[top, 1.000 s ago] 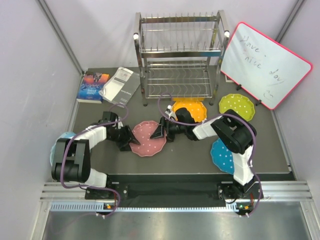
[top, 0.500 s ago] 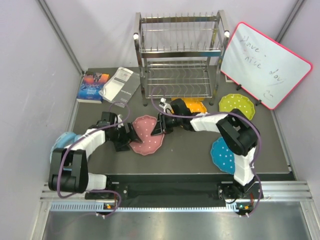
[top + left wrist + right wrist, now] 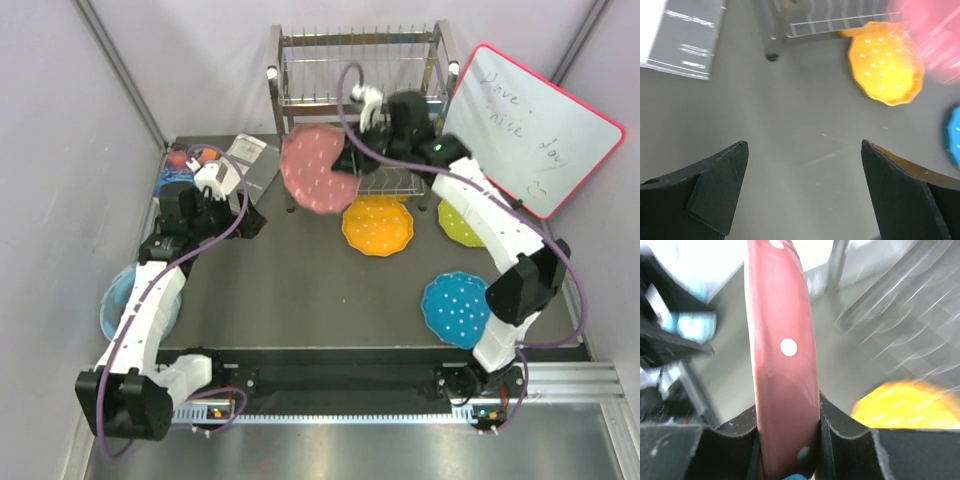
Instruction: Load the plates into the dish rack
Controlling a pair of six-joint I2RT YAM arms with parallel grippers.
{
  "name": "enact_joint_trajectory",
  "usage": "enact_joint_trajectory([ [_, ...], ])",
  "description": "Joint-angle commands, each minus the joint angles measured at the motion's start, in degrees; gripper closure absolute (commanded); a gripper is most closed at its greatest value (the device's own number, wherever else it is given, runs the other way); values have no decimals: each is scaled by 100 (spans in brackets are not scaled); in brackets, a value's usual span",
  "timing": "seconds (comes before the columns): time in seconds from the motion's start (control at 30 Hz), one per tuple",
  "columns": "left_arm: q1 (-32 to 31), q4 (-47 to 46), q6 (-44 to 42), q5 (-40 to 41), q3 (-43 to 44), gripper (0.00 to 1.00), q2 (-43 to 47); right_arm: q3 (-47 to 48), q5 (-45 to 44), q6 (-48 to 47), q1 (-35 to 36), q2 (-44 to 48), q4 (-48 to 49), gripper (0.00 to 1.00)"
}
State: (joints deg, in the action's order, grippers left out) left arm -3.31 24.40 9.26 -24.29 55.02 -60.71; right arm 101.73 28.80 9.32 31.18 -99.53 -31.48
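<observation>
My right gripper point(image 3: 350, 165) is shut on the pink plate point(image 3: 315, 167) and holds it in the air in front of the dish rack point(image 3: 360, 95). The right wrist view shows the pink plate point(image 3: 782, 365) edge-on between my fingers. The orange plate point(image 3: 378, 225) lies flat on the table below the rack and also shows in the left wrist view point(image 3: 885, 62). The yellow-green plate point(image 3: 460, 222) lies partly under my right arm. The blue plate point(image 3: 455, 308) lies at the front right. My left gripper point(image 3: 245, 222) is open and empty over the table at the left point(image 3: 805, 165).
A pale light-blue dish point(image 3: 125, 300) sits at the left edge under my left arm. A book point(image 3: 180, 170) and a grey booklet point(image 3: 250, 160) lie at the back left. A pink-framed whiteboard point(image 3: 530, 125) leans at the back right.
My right gripper has lifted the pink plate off the table and carried it up and back to the rack front. My left arm has drawn back to the left and away from the plate.
</observation>
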Motion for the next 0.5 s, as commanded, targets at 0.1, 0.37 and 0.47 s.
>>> enact_joint_trajectory([
  [0.1, 24, -506, -329, 767, 8, 4, -319, 3466, -1682, -598, -24, -102, 26, 100],
  [0.37, 24, -955, -451, 909, -88, 5, -503, 3828, -5266, -1852, 213, -444, 2773, 100],
  [0.47, 24, -1121, -328, 900, -220, 5, -547, 3863, -6165, -2793, 266, -752, 4074, 100],
])
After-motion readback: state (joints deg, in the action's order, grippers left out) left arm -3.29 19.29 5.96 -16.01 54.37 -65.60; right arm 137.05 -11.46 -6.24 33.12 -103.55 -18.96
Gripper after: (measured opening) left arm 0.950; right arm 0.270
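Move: The right hand holds the pink plate by its right edge, the plate's middle some 7 cm left, 3 cm ahead and 4 cm below. The dish rack's upper tier is about 12 cm ahead, 3 cm right and 15 cm higher, with its lower tier directly beneath it, roughly 20 cm below the hand. The yellow plate lies about 3 cm back, 7 cm right and 28 cm down. From the left hand, the upper tier is some 18 cm ahead, 27 cm right and 22 cm higher. Still pinching the pink plate's rim, the right hand sweeps it steeply up, about 28 cm in all, to above the upper tier, bearing right and forward as the climb slows. Its wrist swings clockwise and tips up, taking the fingers from left-and-down to mostly forward and slightly up. The empty left hand, wide open, drifts about 4 cm forward and left, sinking slightly. ##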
